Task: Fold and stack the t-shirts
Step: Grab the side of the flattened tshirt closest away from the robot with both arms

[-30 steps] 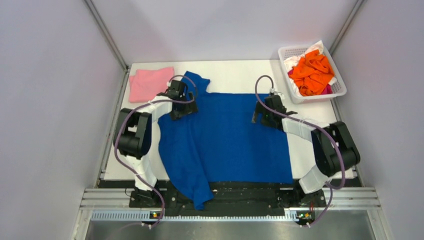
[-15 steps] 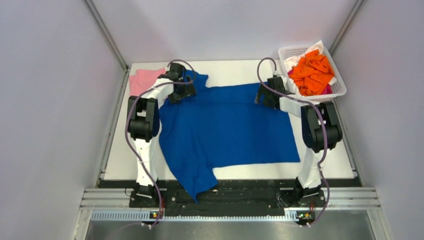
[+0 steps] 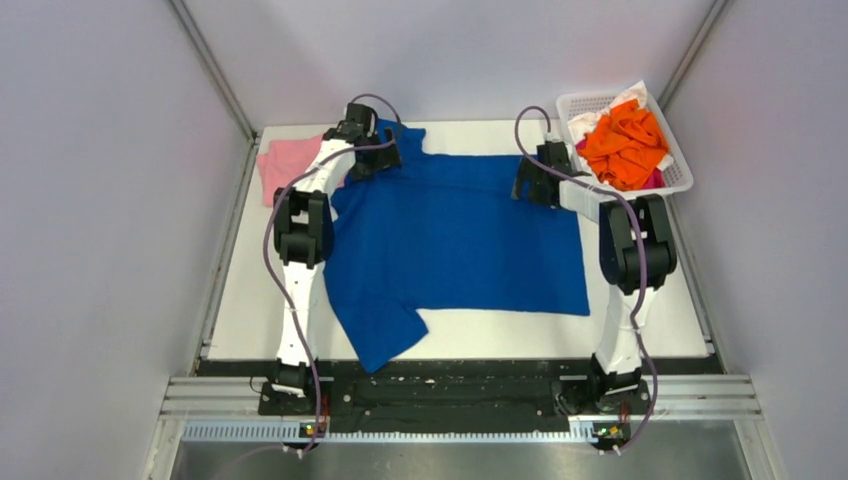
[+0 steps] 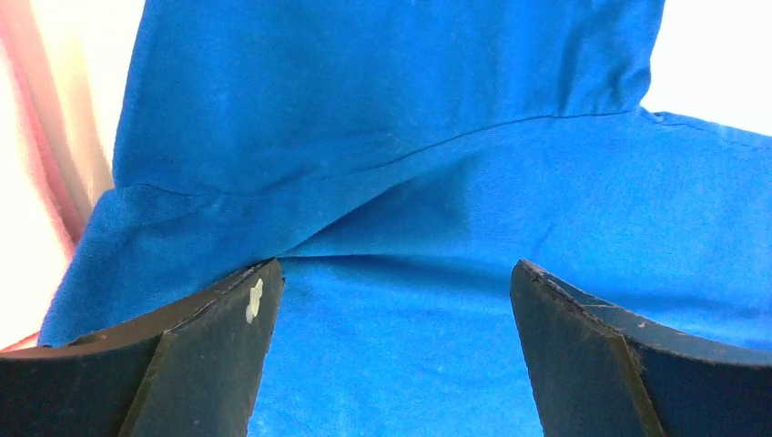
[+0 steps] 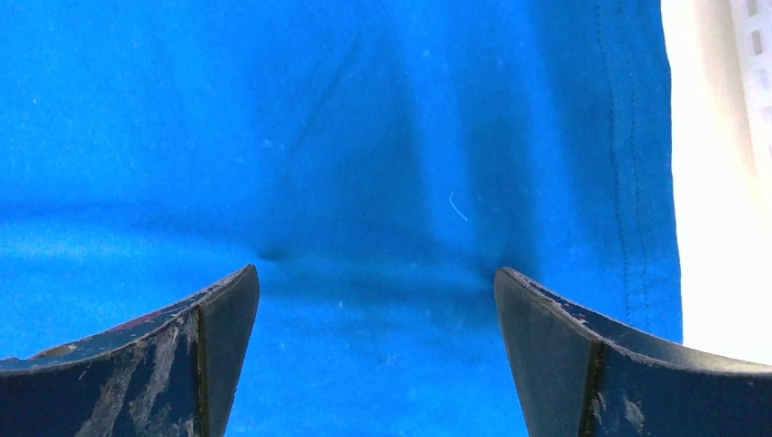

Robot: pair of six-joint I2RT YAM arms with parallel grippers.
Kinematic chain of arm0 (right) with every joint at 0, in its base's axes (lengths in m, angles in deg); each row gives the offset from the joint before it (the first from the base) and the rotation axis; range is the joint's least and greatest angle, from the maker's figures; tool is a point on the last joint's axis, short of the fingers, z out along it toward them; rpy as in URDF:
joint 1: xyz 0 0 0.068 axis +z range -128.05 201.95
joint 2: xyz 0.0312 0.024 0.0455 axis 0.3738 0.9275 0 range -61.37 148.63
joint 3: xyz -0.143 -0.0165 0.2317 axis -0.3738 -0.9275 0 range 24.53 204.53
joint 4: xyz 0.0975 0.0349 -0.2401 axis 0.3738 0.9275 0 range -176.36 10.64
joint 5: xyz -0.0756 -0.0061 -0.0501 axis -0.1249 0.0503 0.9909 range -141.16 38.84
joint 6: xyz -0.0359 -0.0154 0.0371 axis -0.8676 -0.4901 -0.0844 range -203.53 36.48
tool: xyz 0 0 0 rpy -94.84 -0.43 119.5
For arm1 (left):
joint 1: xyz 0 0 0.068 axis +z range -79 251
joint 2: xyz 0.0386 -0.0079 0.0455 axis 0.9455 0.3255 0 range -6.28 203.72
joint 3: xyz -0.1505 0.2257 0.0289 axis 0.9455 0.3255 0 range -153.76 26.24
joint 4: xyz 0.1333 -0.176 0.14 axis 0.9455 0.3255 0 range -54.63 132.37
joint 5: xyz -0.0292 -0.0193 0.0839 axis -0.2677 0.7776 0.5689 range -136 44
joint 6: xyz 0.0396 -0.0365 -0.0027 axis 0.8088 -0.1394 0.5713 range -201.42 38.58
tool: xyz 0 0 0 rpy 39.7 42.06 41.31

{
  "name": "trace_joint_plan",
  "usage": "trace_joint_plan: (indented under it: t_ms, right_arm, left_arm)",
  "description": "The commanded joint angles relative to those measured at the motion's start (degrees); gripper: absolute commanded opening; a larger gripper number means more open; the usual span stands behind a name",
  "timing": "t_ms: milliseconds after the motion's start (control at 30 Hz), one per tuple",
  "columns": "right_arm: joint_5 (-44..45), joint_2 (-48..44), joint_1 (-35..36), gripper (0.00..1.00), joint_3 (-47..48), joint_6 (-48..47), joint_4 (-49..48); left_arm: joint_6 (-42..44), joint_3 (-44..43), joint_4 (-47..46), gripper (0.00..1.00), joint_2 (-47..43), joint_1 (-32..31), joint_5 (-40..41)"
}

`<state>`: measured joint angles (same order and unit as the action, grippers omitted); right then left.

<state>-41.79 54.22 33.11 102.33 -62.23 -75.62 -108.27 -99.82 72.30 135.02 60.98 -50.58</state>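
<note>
A royal blue t-shirt (image 3: 460, 240) lies spread flat across the table, plain side up, with one sleeve (image 3: 385, 335) toward the near edge and another at the far left. My left gripper (image 3: 377, 166) stands open on its far left shoulder, both fingers wide apart on the cloth (image 4: 410, 137), and nothing is pinched between them (image 4: 396, 273). My right gripper (image 3: 527, 188) stands open on the far right corner by the hem (image 5: 637, 182), also with only flat cloth between its fingers (image 5: 375, 278). A folded light pink t-shirt (image 3: 280, 162) lies at the far left, partly behind the left arm. Orange t-shirts (image 3: 625, 140) are heaped in the basket.
The white lattice basket (image 3: 578, 104) stands at the far right corner, just beyond the right gripper. White table (image 3: 500, 335) shows in front of the blue shirt and along both sides. Grey walls close in on the left, right and back.
Both arms have stretched toward the far edge, dragging the blue shirt away from the near edge. The near sleeve now barely hangs over the front rail. Both grippers stayed open.
</note>
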Motion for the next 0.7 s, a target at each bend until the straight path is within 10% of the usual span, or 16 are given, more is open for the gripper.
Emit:
trace_joint_plan:
  t_ms: [0, 400, 667]
  right_arm:
    - [-2.0, -7.8, -0.2, 0.99, -0.5, -0.9, 1.9]
    - [5.0, -42.9, -0.8, 0.99, -31.5, 14.8, -1.3]
    - [-1.6, -51.0, -0.8, 0.99, -41.0, 14.5, -9.8]
  left_arm:
    - [2.6, -1.1, 0.8, 0.99, -6.3, 0.0, -2.1]
    - [-9.5, 52.5, -2.0, 0.99, -51.5, -12.8, 11.0]
    - [-14.6, 75.8, -2.9, 0.99, -63.4, -19.6, 10.8]
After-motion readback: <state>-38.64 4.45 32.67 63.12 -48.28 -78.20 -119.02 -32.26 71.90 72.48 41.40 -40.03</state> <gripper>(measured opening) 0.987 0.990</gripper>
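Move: The blue t-shirt lies flat just under both open grippers. Its near edge is about 39 cm back from the left hand and some 31 cm back from the right, 2 cm lower. The near sleeve sticks out about 46 cm straight back from the left hand, and the folded pink shirt is level with that hand, 22 cm to its left. From the right hand, the hem side edge runs 9 cm to the right; the laundry basket is 21 cm right and 11 cm ahead. The blue t-shirt is let be as both wide-open hands lift off its far part and swing back over it towards its near edge: the left about 30 cm, the right roughly 15 cm and a little to its right. Each rises some 11 cm on the way and then sinks again, the left more; the right also turns slightly clockwise, its fingertips tilting forward. ##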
